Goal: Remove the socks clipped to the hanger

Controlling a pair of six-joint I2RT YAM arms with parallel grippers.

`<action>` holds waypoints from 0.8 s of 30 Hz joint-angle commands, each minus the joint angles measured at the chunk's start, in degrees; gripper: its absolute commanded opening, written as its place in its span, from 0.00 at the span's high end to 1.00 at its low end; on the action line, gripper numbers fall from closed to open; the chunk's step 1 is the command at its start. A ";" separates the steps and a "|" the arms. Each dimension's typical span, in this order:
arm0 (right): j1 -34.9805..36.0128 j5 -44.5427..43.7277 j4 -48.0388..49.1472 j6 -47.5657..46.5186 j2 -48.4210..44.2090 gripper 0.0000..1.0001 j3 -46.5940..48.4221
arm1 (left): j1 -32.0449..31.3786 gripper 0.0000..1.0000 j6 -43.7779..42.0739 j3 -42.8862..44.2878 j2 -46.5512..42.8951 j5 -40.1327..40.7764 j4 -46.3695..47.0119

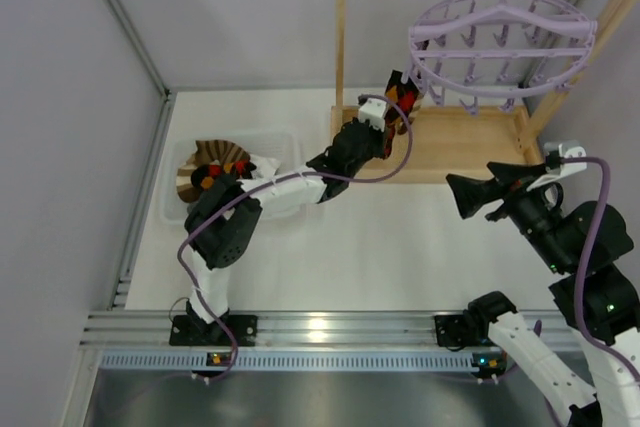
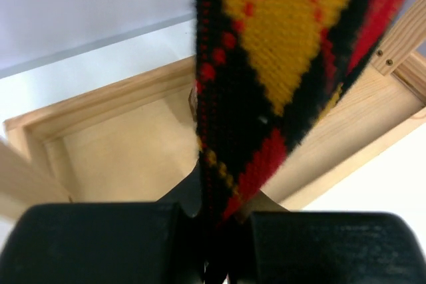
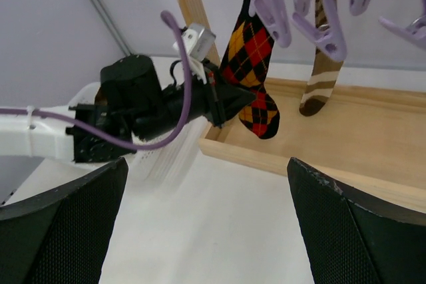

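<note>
The lavender hanger [image 1: 500,47] hangs from the wooden rack's top bar. A red, black and orange diamond-patterned sock [image 3: 249,51] dangles from a peg on the ring's left side. My left gripper [image 2: 216,231] is shut on that sock [image 2: 286,44] partway down, the fabric pinched between its black fingers. From above, the left gripper [image 1: 392,125] sits just under the hanger's left rim. A brown-and-tan striped sock [image 3: 323,78] hangs from another peg further right. My right gripper [image 3: 206,231] stands open and empty in front of the rack [image 1: 470,197].
The wooden rack frame [image 1: 340,37] has a shallow wooden base tray [image 1: 460,142] beneath the hanger. A clear plastic bin [image 1: 180,209] at the left holds striped and patterned socks, partly hidden by the left arm. A metal rail runs along the near edge.
</note>
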State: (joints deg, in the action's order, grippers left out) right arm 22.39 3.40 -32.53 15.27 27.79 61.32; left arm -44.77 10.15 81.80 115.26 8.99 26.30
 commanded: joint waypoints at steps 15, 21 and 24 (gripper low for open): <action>0.28 -11.22 -14.91 -2.35 7.27 0.01 23.31 | -28.86 1.00 -25.17 4.13 -1.12 44.78 2.61; 0.20 -12.97 -22.21 -4.19 16.58 0.01 31.92 | -34.32 1.00 -36.51 18.36 9.27 53.05 2.70; 0.20 -18.22 -25.20 -4.90 21.07 0.04 35.09 | -35.29 1.00 -41.77 25.13 14.89 55.07 2.61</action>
State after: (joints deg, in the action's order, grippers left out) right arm 22.37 -8.62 -51.20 12.01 43.97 93.32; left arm -79.37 -23.24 100.25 127.20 58.24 26.96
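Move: The argyle sock is already pinched by its lower part in the left hand. Its clip is about 18 cm above that hand, 2 cm ahead and 3 cm right; from the right hand it is some 28 cm ahead, 9 cm left, near level. The sock is bound for clear space roughly 20 cm back, 13 cm right and 3 cm above the left hand. From that hand, the striped sock hangs 12 cm ahead, 6 cm right, 6 cm higher. The argyle sock is drawn by the left hand about 19 cm back and 12 cm right, out towards the right hand, mostly back at first, then more rightward, rising slightly; the grip stays shut while the wrist tips up and rolls, left side rising. The open right hand climbs some 9 cm and shifts right, easing back, then pushing forward again towards the sock's clip. ##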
